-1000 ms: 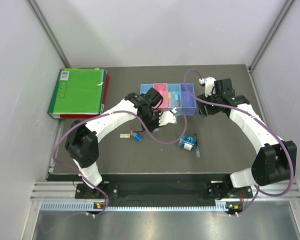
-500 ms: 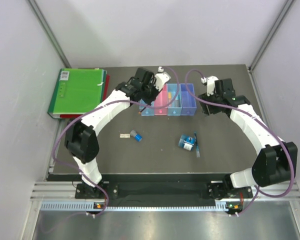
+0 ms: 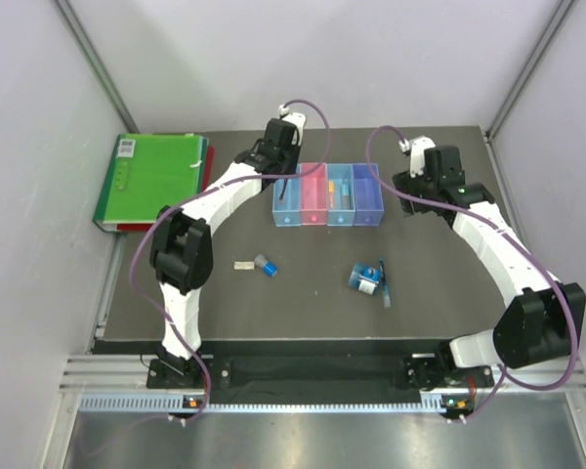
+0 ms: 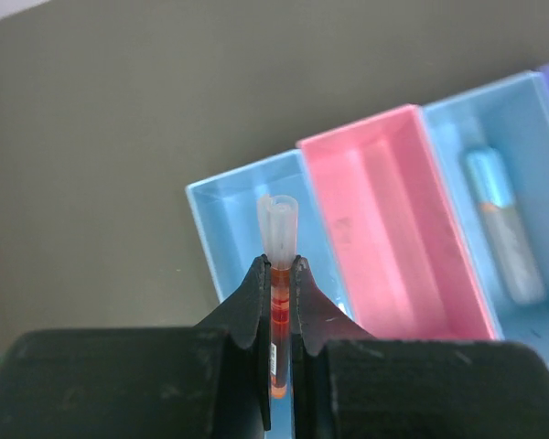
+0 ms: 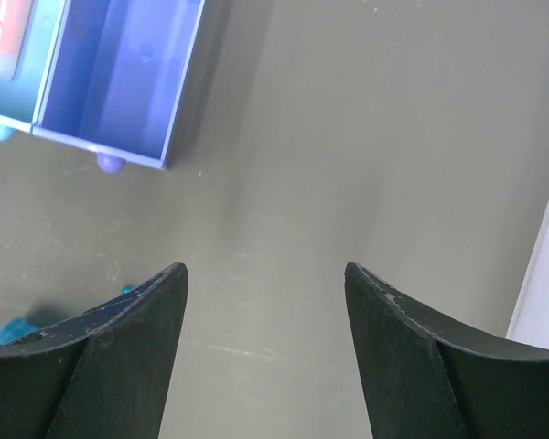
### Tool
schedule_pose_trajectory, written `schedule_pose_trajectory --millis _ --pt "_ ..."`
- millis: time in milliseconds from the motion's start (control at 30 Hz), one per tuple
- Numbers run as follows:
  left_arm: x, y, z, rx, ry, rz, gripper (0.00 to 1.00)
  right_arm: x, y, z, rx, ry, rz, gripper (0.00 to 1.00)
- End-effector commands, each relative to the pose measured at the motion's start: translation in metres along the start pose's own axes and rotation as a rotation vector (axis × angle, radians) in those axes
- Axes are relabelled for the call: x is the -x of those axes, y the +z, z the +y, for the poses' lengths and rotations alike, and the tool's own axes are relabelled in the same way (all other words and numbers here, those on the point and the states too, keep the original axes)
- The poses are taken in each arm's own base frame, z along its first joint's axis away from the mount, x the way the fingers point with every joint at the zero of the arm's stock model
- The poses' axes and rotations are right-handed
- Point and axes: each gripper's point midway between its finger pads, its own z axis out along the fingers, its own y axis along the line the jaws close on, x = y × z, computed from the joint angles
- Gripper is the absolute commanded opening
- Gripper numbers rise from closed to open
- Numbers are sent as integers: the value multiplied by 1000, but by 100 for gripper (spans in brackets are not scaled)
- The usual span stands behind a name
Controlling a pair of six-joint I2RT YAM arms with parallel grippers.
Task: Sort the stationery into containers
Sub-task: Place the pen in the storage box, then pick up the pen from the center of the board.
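My left gripper (image 4: 279, 265) is shut on a thin red pen (image 4: 280, 224) with a clear cap. It holds the pen end-on over the leftmost light blue bin (image 4: 221, 215) of the four joined bins. In the top view the left gripper (image 3: 285, 168) reaches in from behind that bin (image 3: 287, 207). The pink bin (image 4: 393, 229) looks bare. A pale stick-shaped item with an orange band (image 4: 501, 229) lies in the third bin. My right gripper (image 5: 265, 270) is open and empty over bare table, right of the violet bin (image 5: 119, 73); in the top view it (image 3: 408, 195) sits beside that bin (image 3: 368, 195).
On the table in front of the bins lie a tiny white block (image 3: 242, 265), a small blue cap (image 3: 268, 266), a blue-white roll (image 3: 364, 278) and a dark teal pen (image 3: 384, 285). A big green binder (image 3: 151, 181) lies at the far left.
My left arm has swung from the table in front of the bins up and round behind them, and now holds the red pen over the leftmost bin. The right arm has barely moved.
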Motion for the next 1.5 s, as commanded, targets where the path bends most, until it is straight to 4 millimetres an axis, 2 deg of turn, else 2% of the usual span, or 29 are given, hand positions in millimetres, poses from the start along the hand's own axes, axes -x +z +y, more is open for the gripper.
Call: schedule_pose_trajectory --millis 0,167,267,367,500,600,633,667,700,767,867,1033,1167,1233,1267,1333,1367,1467 --pt "15 19 25 104 -140 -62 0 34 -11 -15 -48 16 -96 70" --pt "-11 36 29 112 -189 9 0 28 -5 -11 -28 28 -73 70" --pt "-18 41 23 86 -197 24 0 12 4 6 42 53 -22 70" --pt "-22 45 20 70 -195 33 16 2 12 17 89 81 8 70" --pt "-24 46 20 68 -191 38 15 -10 19 27 125 99 42 70" --pt "-28 47 20 65 -188 46 35 -20 20 35 153 114 59 70" --pt "-31 47 18 62 -186 54 44 -24 20 38 165 127 65 70" --pt "-31 47 17 56 -185 53 57 -27 19 41 171 131 71 71" --pt "-33 48 18 56 -187 58 62 -34 17 43 177 134 78 71" --pt "-32 47 18 53 -187 58 70 -45 17 49 190 145 97 71" --pt "-24 44 18 48 -187 44 70 -54 14 53 206 163 107 71" --pt "9 23 11 -18 -149 -21 73 -77 19 66 251 177 152 71" --pt "37 -7 12 -53 -61 -82 74 -93 23 76 266 210 199 71" --pt "39 -18 10 -71 -23 -93 75 -100 25 78 264 215 218 71" --pt "50 -31 11 -77 10 -123 76 -105 25 82 267 215 226 71" --pt "51 -42 11 -80 53 -138 77 -104 27 85 268 228 222 70" --pt "61 -55 15 -74 85 -168 77 -104 28 89 273 220 221 69" --pt "68 -73 19 -61 143 -197 79 -104 30 96 268 202 225 68"
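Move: The left hand already holds the red pen over the storage box; the left-end blue compartment's middle is about 1 cm ahead, level sideways and 12 cm below, with the pink compartment 7 cm to the right of it. From the open right hand, the blue pen lies some 7 cm back, 8 cm left and 17 cm down. The blue jar is 5 cm left of that pen and 1 cm farther out; the purple compartment is 15 cm ahead of the right hand, 12 cm left. Left hand lowers red pen about 7 cm, releases, rises; right sinks some 12 cm, back towards blue pen. ##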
